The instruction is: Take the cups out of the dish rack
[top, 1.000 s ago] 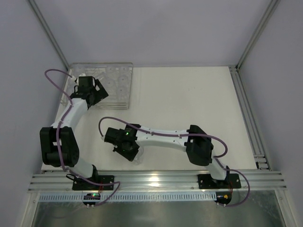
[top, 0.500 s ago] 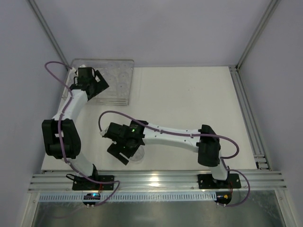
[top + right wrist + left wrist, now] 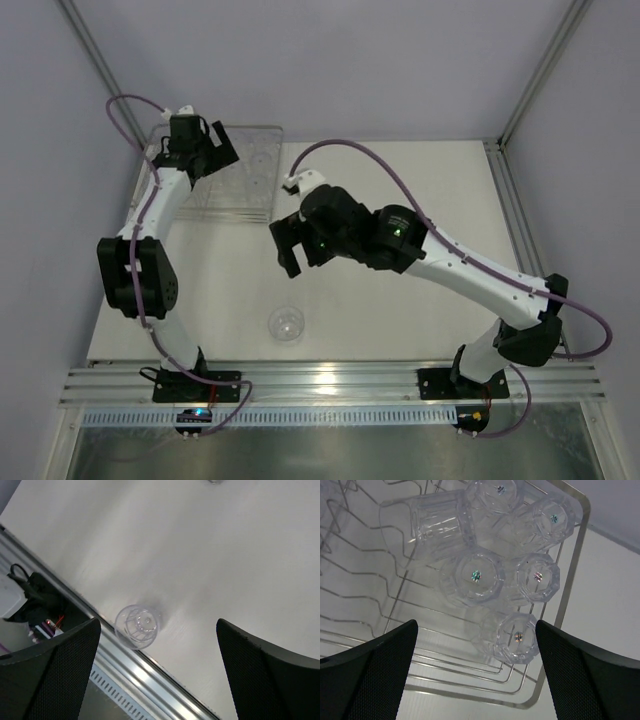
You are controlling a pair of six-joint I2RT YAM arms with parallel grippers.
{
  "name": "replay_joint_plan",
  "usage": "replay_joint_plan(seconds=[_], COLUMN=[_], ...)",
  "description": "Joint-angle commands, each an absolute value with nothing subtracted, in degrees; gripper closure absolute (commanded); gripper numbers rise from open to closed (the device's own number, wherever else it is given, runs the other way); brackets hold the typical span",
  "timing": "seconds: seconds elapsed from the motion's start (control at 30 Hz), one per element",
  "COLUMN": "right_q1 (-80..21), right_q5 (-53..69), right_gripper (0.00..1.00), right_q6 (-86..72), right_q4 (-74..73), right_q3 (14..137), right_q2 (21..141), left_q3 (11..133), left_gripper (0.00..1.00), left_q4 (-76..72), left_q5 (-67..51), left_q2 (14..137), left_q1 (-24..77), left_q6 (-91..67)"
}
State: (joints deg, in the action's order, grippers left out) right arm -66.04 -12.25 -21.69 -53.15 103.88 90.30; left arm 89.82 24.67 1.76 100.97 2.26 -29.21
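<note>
The dish rack (image 3: pixel 250 190) stands at the table's far left corner. In the left wrist view several clear cups sit in its wire frame (image 3: pixel 573 570), bases toward the camera; one cup (image 3: pixel 516 636) is nearest the rack's corner and another (image 3: pixel 427 517) lies on its side. My left gripper (image 3: pixel 215 152) (image 3: pixel 476 625) hovers open above them and holds nothing. One cup (image 3: pixel 286 322) (image 3: pixel 137 625) stands alone on the table near the front edge. My right gripper (image 3: pixel 284 248) (image 3: pixel 158 622) hangs open well above that cup and a little farther back, and it is empty.
An aluminium rail (image 3: pixel 330 380) (image 3: pixel 150 672) runs along the table's near edge just in front of the lone cup. Another rail (image 3: pixel 525 240) lines the right side. Grey walls close in the left, back and right.
My right gripper has opened, left the cup on the table by the front edge, then risen and swung back toward the middle. The left arm reached farther over the rack.
</note>
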Motion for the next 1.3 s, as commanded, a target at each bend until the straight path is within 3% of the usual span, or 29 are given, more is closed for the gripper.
replay_joint_plan(seconds=[0.0, 0.33, 0.57, 1.03, 1.13, 1.23, 1.27], right_q1=[-61.02, -54.76, -52.91, -50.28, -50.01, -49.92, -49.92], right_q5=[-15.82, -11.87, -10.9, -8.7, -8.44, -8.09, -7.91], right_gripper=[0.0, 0.0, 0.0, 0.0, 0.02, 0.06, 0.06], right_q6=[-26.1, -21.19, -19.25, -17.14, -17.23, -17.66, -17.75], right_q4=[-47.66, -48.43, -50.27, -49.49, -48.52, -47.9, -47.55], right_q3=[98.54, 93.52, 94.13, 91.94, 90.45, 88.95, 88.68], right_q2=[84.92, 78.23, 80.85, 81.39, 80.95, 80.33, 79.98], left_q3=[96.13, 103.35, 105.12, 109.51, 109.69, 109.43, 109.25], left_gripper=[0.0, 0.0, 0.0, 0.04, 0.16, 0.37, 0.49], left_q4=[26.45, 25.05, 23.65, 22.59, 21.62, 21.88, 21.97], left_q5=[7.36, 17.47, 24.34, 27.77, 27.16, 25.5, 25.05], left_q2=[108.17, 118.29, 120.94, 128.23, 128.5, 127.71, 127.36], left_q1=[5.35, 9.84, 11.95, 11.95, 11.95, 11.95, 11.95], left_q6=[-19.54, -16.26, -16.52, -16.88, -16.26, -17.13, -17.31])
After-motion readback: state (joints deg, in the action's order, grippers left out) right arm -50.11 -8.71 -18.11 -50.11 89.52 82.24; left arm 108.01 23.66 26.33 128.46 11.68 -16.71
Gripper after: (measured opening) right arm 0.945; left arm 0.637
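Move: The left hand, wide open above the rack, has its cup, an upturned one, some 8 cm ahead, 2 cm to the right and 13 cm below. From that cup, one neighbour stands about 7 cm right and 1 cm farther out, another 7 cm right and 7 cm nearer; a lying cup is about 8 cm left and 6 cm farther out. From the right hand, the upturned cup is about 38 cm ahead and 19 cm left, 23 cm below, while the set-down cup stands 10 cm back, 6 cm left, 24 cm below. The left hand drops about 11 cm and reaches some 7 cm forward into the rack, rolling roughly 25 degrees so its left side rises, and only at the end do its fingers close by about a third, bringing the pads against both sides of the upturned cup's base. The empty right hand stays open and draws away from the set-down cup, rightward and forward with a small clockwise turn, then sinks a little. ##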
